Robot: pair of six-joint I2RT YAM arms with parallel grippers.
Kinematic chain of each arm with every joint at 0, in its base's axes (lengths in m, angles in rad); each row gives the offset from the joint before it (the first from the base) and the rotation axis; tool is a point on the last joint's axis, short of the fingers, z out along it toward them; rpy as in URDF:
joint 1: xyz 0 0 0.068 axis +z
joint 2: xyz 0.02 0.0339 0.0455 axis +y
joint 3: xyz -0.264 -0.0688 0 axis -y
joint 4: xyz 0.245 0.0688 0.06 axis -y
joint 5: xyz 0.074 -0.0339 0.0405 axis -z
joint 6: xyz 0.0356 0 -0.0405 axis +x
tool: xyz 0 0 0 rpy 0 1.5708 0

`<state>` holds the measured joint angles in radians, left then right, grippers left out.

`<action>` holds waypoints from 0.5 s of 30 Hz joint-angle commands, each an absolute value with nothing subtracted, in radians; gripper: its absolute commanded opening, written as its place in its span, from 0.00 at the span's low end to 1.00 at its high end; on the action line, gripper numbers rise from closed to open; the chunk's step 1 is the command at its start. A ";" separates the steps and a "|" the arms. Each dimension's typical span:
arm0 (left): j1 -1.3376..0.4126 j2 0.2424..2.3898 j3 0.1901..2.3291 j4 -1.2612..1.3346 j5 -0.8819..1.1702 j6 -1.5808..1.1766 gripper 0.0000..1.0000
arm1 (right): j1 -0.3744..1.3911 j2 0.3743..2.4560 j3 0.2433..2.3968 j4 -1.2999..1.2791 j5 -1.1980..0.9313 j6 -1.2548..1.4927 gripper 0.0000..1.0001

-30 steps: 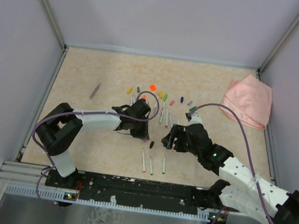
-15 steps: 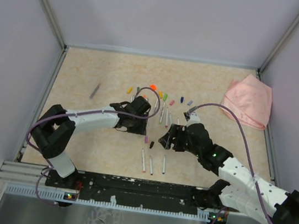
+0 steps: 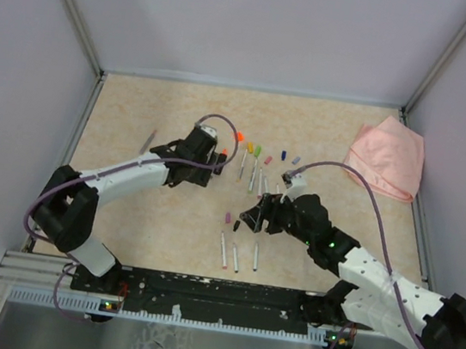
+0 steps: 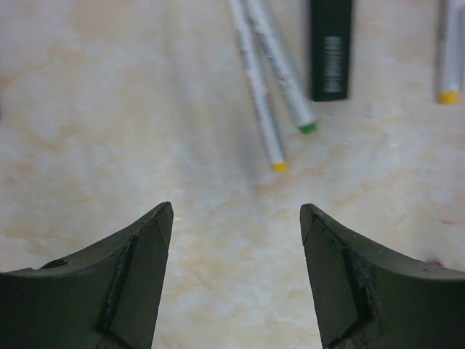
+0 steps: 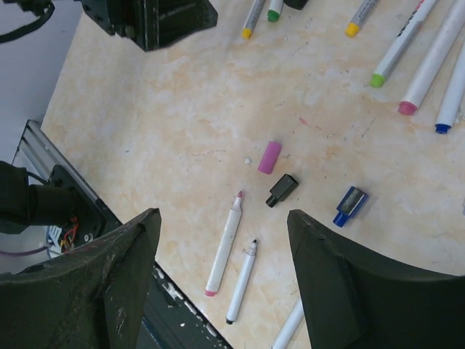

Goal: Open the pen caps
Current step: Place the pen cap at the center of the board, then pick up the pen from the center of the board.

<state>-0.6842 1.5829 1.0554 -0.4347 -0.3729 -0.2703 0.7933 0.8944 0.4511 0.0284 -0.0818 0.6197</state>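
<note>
Loose pen caps lie on the beige table: a pink cap, a black cap and a blue cap. More coloured caps sit in a row farther back, by uncapped pens. Three uncapped white pens lie near the front edge. My right gripper hovers open just right of the black cap, holding nothing. Over bare table my left gripper also stands open and empty, just short of two pen ends, yellow and green.
A pink cloth lies bunched at the back right. A lone pen rests at the far left. The metal rail runs along the near edge, and grey walls close in three sides.
My left gripper has opened and drawn back and to the left, away from the middle. A pink cap now lies beside the black one. The right gripper shifted slightly left.
</note>
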 commanded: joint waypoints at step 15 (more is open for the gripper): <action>-0.228 1.793 1.227 -0.335 -0.361 0.038 0.99 | 0.774 1.191 0.654 0.091 -0.230 0.437 0.74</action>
<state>-0.2871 1.7264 1.1381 -0.3363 -0.3985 -0.0216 0.7883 1.1416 0.5392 0.0864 -0.1715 0.5060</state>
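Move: The grey marker lying alone at the board's left lies about 15 cm ahead and 21 cm left of the left hand, some 7 cm below. Nearly straight ahead about 8 cm lies a yellow-ended pen, and the black marker is 10 cm ahead and 5 cm right. The purple cap lies 8 cm back and 11 cm right. From the right hand, the grey marker is some 20 cm ahead, 40 cm left and 12 cm lower. Left hand sweeps about 14 cm left, 9 forward, towards the grey marker, fingers opening fully; right sinks leftward 3 cm. ##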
